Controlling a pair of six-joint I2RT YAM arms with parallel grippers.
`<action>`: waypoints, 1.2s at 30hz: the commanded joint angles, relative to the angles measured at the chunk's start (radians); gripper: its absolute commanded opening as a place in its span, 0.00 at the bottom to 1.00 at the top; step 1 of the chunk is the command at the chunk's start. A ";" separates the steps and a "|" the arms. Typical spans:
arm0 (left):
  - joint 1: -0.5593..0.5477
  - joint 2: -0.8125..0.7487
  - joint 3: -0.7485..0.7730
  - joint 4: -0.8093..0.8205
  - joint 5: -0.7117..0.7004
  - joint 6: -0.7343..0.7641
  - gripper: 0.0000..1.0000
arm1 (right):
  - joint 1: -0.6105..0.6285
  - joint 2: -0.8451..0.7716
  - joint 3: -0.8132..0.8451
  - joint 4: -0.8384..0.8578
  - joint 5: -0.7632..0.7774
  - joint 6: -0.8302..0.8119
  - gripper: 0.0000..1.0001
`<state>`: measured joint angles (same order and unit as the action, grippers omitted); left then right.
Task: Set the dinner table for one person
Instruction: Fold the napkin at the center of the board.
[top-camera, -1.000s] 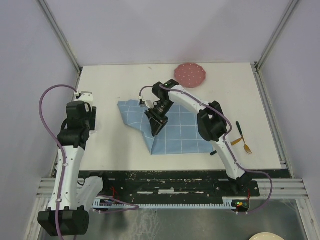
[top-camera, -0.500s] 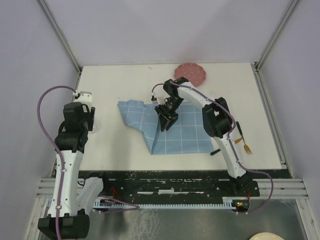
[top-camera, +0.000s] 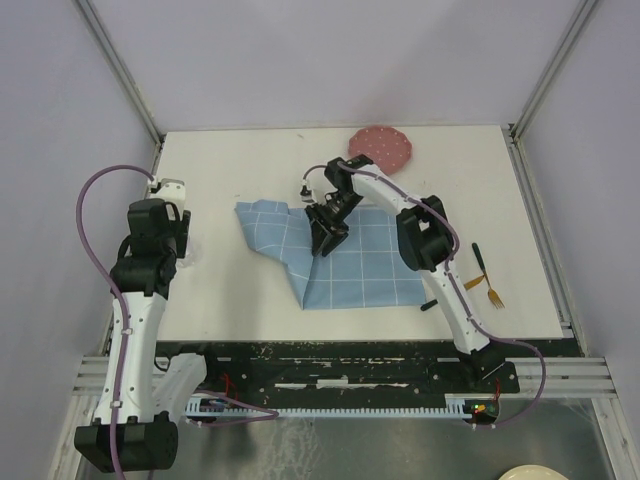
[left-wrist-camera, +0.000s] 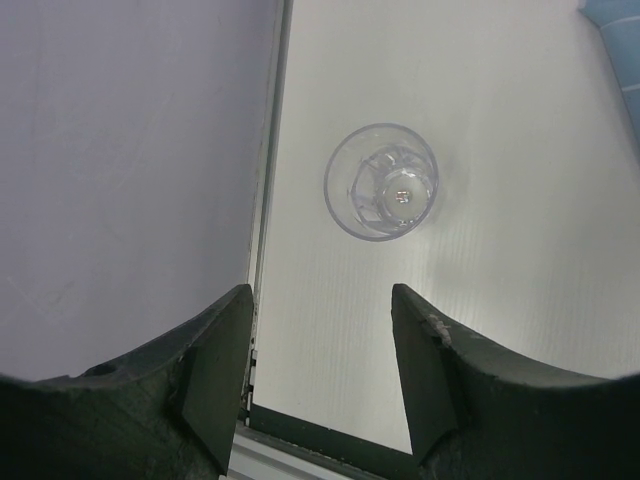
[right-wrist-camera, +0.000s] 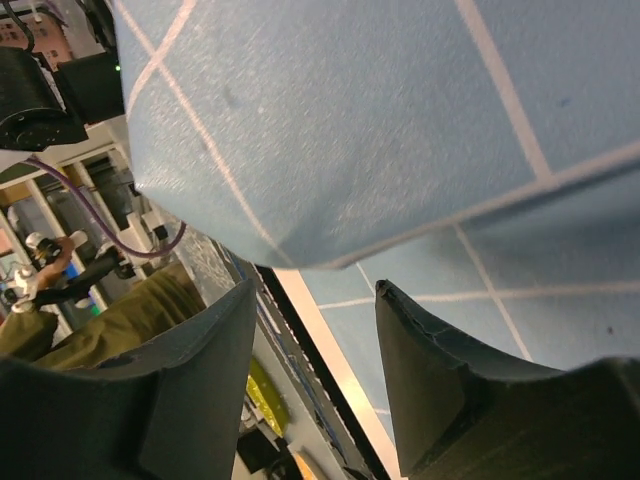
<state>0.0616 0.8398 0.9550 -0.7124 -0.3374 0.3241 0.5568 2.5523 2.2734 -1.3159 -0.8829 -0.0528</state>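
Note:
The dinner table (top-camera: 230, 160) is a white square tabletop. A blue grid placemat (top-camera: 360, 265) lies near its middle, its left part folded over. My right gripper (top-camera: 323, 243) hangs open just above that fold (right-wrist-camera: 330, 130), with nothing between its fingers (right-wrist-camera: 430, 350). A pink dotted plate (top-camera: 380, 148) sits at the far edge. A gold fork (top-camera: 492, 295) and a dark green utensil (top-camera: 478, 258) lie at the right. A clear glass (left-wrist-camera: 383, 182) stands upright by the left edge, ahead of my open, empty left gripper (left-wrist-camera: 320, 295).
Grey walls with metal posts enclose the table on three sides; the left wall (left-wrist-camera: 130, 170) runs close beside the glass. A black and metal rail (top-camera: 340, 365) with the arm bases lines the near edge.
The right gripper has drawn back toward the far right over the placemat, turned, and opened wider. The left arm shifted only slightly.

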 joint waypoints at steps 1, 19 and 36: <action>0.005 -0.002 0.051 0.010 0.006 0.048 0.64 | 0.000 0.076 0.078 0.014 -0.106 0.035 0.60; 0.005 0.002 0.098 -0.065 -0.012 0.056 0.63 | -0.021 0.073 0.054 0.439 -0.350 0.380 0.58; 0.004 -0.017 0.081 -0.041 0.012 0.047 0.63 | 0.081 -0.082 0.097 0.161 -0.149 0.123 0.02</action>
<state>0.0616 0.8452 1.0176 -0.7841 -0.3378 0.3447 0.5621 2.5835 2.3035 -0.9207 -1.1244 0.2962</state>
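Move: About 5 cm ahead of the right hand, 6 cm to its left and a couple of centimetres lower lies the raised hem of the napkin's upper layer. The dotted red mat is some 24 cm ahead and 14 cm to the right of that hand, on the board. The glass stands about level with it, roughly 30 cm to its left. From the left hand the hem is some 10 cm ahead, 27 cm right and 19 cm below. Dipping about 3 cm beside the hem, the half-open right hand sweeps forward and left, some 5 cm by 6 cm, coming up again as its left side rolls up by nearly 20 degrees and it turns slightly clockwise. There the fingers shut and pinch the edge of the napkin's upper layer, then lift it about 3 cm, easing back slightly. ##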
